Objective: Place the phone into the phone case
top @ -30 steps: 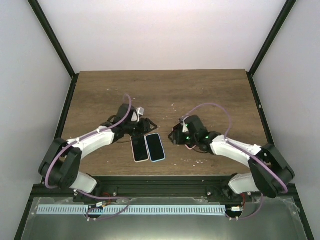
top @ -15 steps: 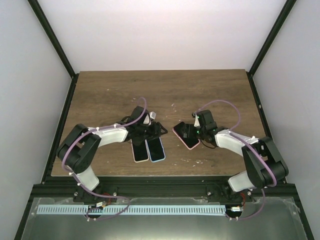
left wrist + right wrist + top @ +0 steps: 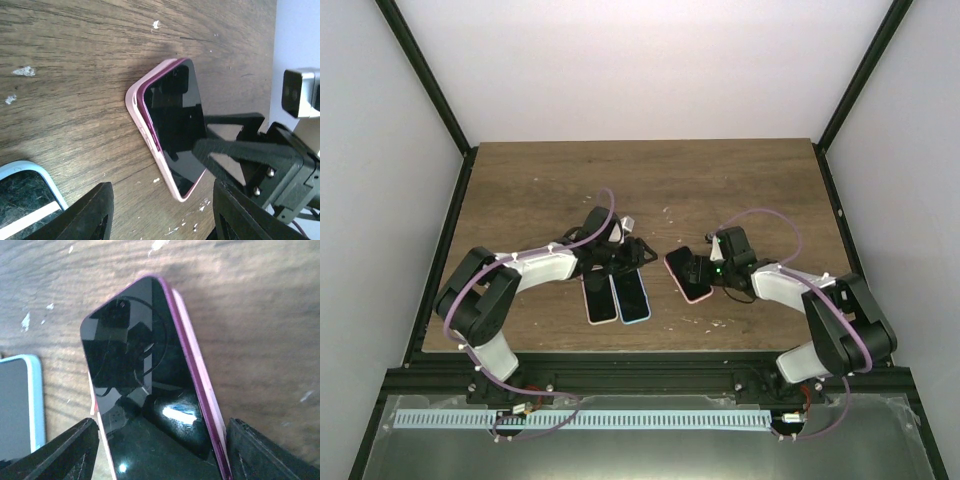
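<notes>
The phone [image 3: 140, 385], magenta-edged with a black screen, lies slanted in the pale pink phone case [image 3: 197, 347]; its right long edge stands a little proud of the case's rim. In the top view the phone [image 3: 688, 272] rests on the table right of centre. My right gripper [image 3: 162, 457] is open, one finger on each side of the phone's near end; whether they touch it I cannot tell. My left gripper [image 3: 162, 215] is open and empty, just short of the case's [image 3: 145, 132] near corner. From above, the left gripper [image 3: 638, 252] and right gripper [image 3: 703, 270] flank the phone.
Two other phones lie side by side left of centre: a dark one [image 3: 600, 300] and one in a light blue case [image 3: 632, 295], right beside my left gripper. The wooden table [image 3: 740, 190] has black frame posts at its corners.
The pink case stayed about where it was on the table. My right gripper moved right and down over it. My left arm reached rightward toward it.
</notes>
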Controlling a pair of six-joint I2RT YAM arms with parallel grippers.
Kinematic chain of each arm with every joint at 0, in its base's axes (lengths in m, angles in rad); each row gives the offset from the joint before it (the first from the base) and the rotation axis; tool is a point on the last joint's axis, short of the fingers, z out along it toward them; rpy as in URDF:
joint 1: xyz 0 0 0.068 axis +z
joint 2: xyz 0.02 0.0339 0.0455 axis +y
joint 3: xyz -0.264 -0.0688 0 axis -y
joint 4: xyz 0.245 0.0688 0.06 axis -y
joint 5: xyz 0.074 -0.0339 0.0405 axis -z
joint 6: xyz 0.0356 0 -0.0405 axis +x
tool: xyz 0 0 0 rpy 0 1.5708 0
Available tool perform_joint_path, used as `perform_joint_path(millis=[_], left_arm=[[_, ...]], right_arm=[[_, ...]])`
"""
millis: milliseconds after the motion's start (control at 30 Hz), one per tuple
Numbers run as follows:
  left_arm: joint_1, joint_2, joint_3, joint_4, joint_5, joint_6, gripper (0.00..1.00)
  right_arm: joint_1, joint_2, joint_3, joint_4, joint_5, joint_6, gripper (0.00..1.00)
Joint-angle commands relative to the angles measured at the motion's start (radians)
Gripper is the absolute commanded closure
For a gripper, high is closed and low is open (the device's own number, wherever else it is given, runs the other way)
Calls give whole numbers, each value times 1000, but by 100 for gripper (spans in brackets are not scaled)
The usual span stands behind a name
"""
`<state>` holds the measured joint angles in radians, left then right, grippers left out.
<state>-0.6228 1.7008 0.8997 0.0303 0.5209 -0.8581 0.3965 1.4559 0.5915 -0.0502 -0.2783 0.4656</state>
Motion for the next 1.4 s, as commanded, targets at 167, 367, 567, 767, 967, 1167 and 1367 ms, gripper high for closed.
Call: perform_joint_path(millis=[167, 367, 567, 767, 967, 1167, 1367], left_arm=[[-9, 25, -6, -15, -23, 39, 45], [-8, 71, 1, -10, 33, 49, 46], [-11, 116, 4, 14, 63, 61, 46], [-10, 183, 40, -1, 70, 85, 47], [-9, 196, 54, -22, 80, 104, 53], [-5, 194, 41, -28, 84, 114, 62], [16, 167, 13, -11, 100, 108, 68]], right_arm=[[116, -35, -117, 184, -217, 231, 30], [134, -83, -127, 174, -105, 302, 32], [133, -92, -177, 234, -28, 404, 31], [133, -5, -160, 318, -46, 415, 29], [133, 35, -164, 466, -120, 475, 29], [134, 33, -189, 674, -225, 559, 29], [130, 17, -213, 733, -263, 633, 28]])
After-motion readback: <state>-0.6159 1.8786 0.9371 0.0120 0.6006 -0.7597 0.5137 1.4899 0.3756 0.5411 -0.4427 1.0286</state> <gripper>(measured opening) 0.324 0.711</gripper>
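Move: The phone, loose in its pink phone case, lies almost under the right hand, its middle about 1 cm back and 1 cm below, with the fingers astride its long edges. From the left hand it is about 11 cm right, 3 cm back and 7 cm down. The blue case with its phone lies some 15 cm to the right hand's left and 6 cm back; the white-cased phone is about 8 cm farther left, level with the blue one. The phone and pink case are pushed along the table towards the blue case by the right hand, which sweeps about 5 cm back and 5 cm left, then eases some 2 cm forward and slightly left and up, rolling nearly 30 degrees with its left side rising, fingers staying open. Meanwhile the left hand sinks some 5 cm and partly closes its fingers astride the left long edge, one over the screen. ##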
